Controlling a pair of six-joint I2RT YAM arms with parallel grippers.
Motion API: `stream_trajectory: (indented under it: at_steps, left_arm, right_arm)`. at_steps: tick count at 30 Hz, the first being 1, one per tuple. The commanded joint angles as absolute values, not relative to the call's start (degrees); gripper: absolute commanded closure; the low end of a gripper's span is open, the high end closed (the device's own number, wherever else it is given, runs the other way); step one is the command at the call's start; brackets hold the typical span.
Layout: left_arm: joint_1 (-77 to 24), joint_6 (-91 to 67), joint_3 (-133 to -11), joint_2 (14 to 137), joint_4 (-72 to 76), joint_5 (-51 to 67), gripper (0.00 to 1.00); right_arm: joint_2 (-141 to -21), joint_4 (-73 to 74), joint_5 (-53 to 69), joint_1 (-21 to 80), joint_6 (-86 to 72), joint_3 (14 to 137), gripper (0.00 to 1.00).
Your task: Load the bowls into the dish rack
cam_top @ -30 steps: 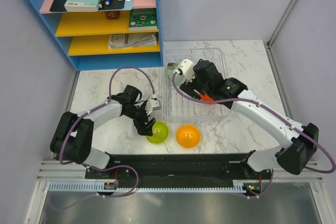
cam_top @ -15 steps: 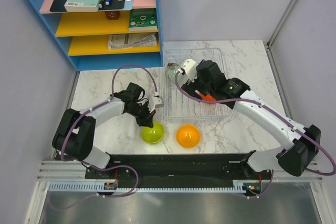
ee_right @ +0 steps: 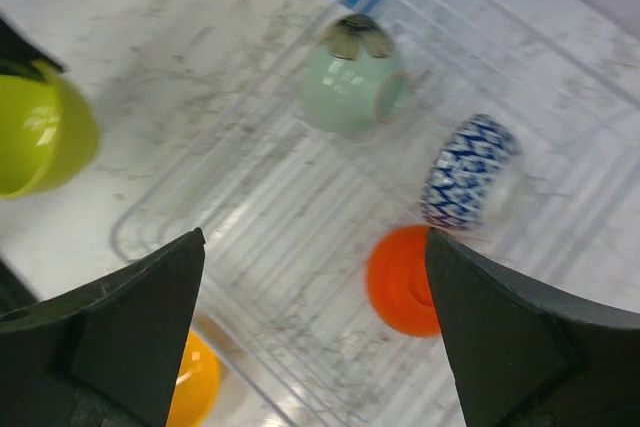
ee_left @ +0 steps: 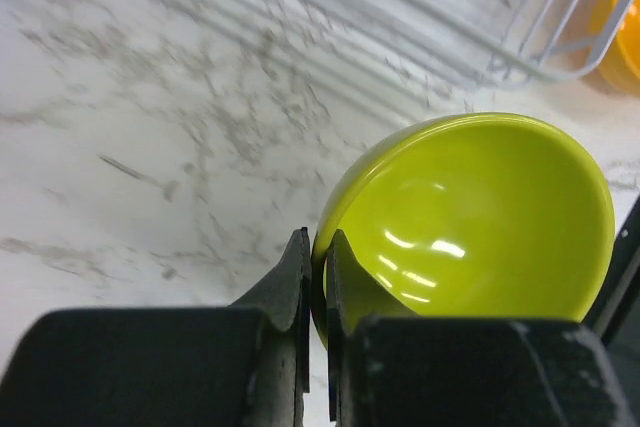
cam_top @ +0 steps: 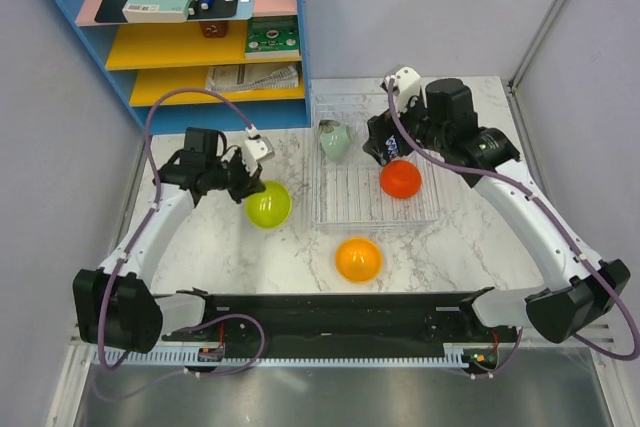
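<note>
My left gripper (cam_top: 247, 187) (ee_left: 318, 247) is shut on the rim of the lime green bowl (cam_top: 269, 205) (ee_left: 470, 217) and holds it above the marble table, left of the dish rack (cam_top: 372, 209) (ee_right: 280, 247). Inside the clear rack lie the pale grey-green bowl (cam_top: 335, 140) (ee_right: 350, 82), the red bowl (cam_top: 400, 179) (ee_right: 405, 282) upside down, and the patterned bowl (ee_right: 470, 172), which the right arm hides in the top view. The orange bowl (cam_top: 358, 259) (ee_right: 190, 387) sits on the table in front of the rack. My right gripper (cam_top: 385, 145) (ee_right: 315, 237) hovers open and empty over the rack.
A blue-and-yellow shelf unit (cam_top: 200, 37) with books, pens and papers stands at the back left, close to the rack's far left corner. Grey walls close in both sides of the table. The arms' black base rail (cam_top: 340, 312) runs along the near edge.
My left gripper shut on the lime green bowl's rim, lifted it and carried it left and away from the base. The right arm drew back toward the rack's far side, uncovering the red bowl.
</note>
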State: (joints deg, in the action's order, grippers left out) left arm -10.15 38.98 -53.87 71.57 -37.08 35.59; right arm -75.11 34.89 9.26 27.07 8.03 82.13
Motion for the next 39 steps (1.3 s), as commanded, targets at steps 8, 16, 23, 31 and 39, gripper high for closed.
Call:
stream_trajectory:
  at_steps: [8, 16, 23, 31, 39]
  left_arm:
    - [-15.20, 28.22, -60.73, 70.13, -13.55, 37.18, 0.98]
    - [-18.54, 23.73, -65.21, 73.92, -9.67, 39.37, 0.98]
    - [-21.09, 23.73, -65.30, 74.36, -9.67, 38.76, 0.98]
    - [-21.36, 23.12, -65.04, 73.30, -8.88, 38.76, 0.98]
    - [-21.45, 22.33, -64.86, 72.51, -8.79, 39.29, 0.98]
  right_arm:
    - [-90.08, 30.06, 54.54, 26.81, -9.22, 84.55, 0.04]
    - [-95.97, 22.43, 64.33, 26.54, -14.76, 83.68, 0.05]
    - [-97.38, 14.87, 66.71, 26.54, -20.39, 81.74, 0.05]
    - [-99.93, 12.05, 64.78, 26.54, -21.71, 81.12, 0.05]
    - [-102.04, 10.81, 65.04, 26.54, -22.58, 81.56, 0.07]
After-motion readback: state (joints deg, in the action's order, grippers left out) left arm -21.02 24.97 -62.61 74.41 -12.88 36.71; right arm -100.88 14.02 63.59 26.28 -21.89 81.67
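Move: The left gripper holds the lime bowl by its rim. From it, the open right gripper waits about 29 cm to the right, 8 cm ahead and 17 cm higher; the dish rack's middle is roughly 29 cm right, 9 cm ahead and 12 cm below. From the right gripper, the lime bowl is about 26 cm left, 11 cm back and 19 cm lower, the pale green bowl 9 cm left and 8 cm ahead, the red bowl 7 cm right and 2 cm back, both some 27 cm below. Lift the lime bowl with the left gripper about 11 cm, carrying it right and somewhat forward to the rack's left edge, tipping the fingers nearer level, and hold it there, rim still pinched. Swing the open right gripper some 13 cm left to meet it, sinking and drawing back a little, wrist turning until its fingers point left; then ease forward and down around the bowl's far side, without closing. ##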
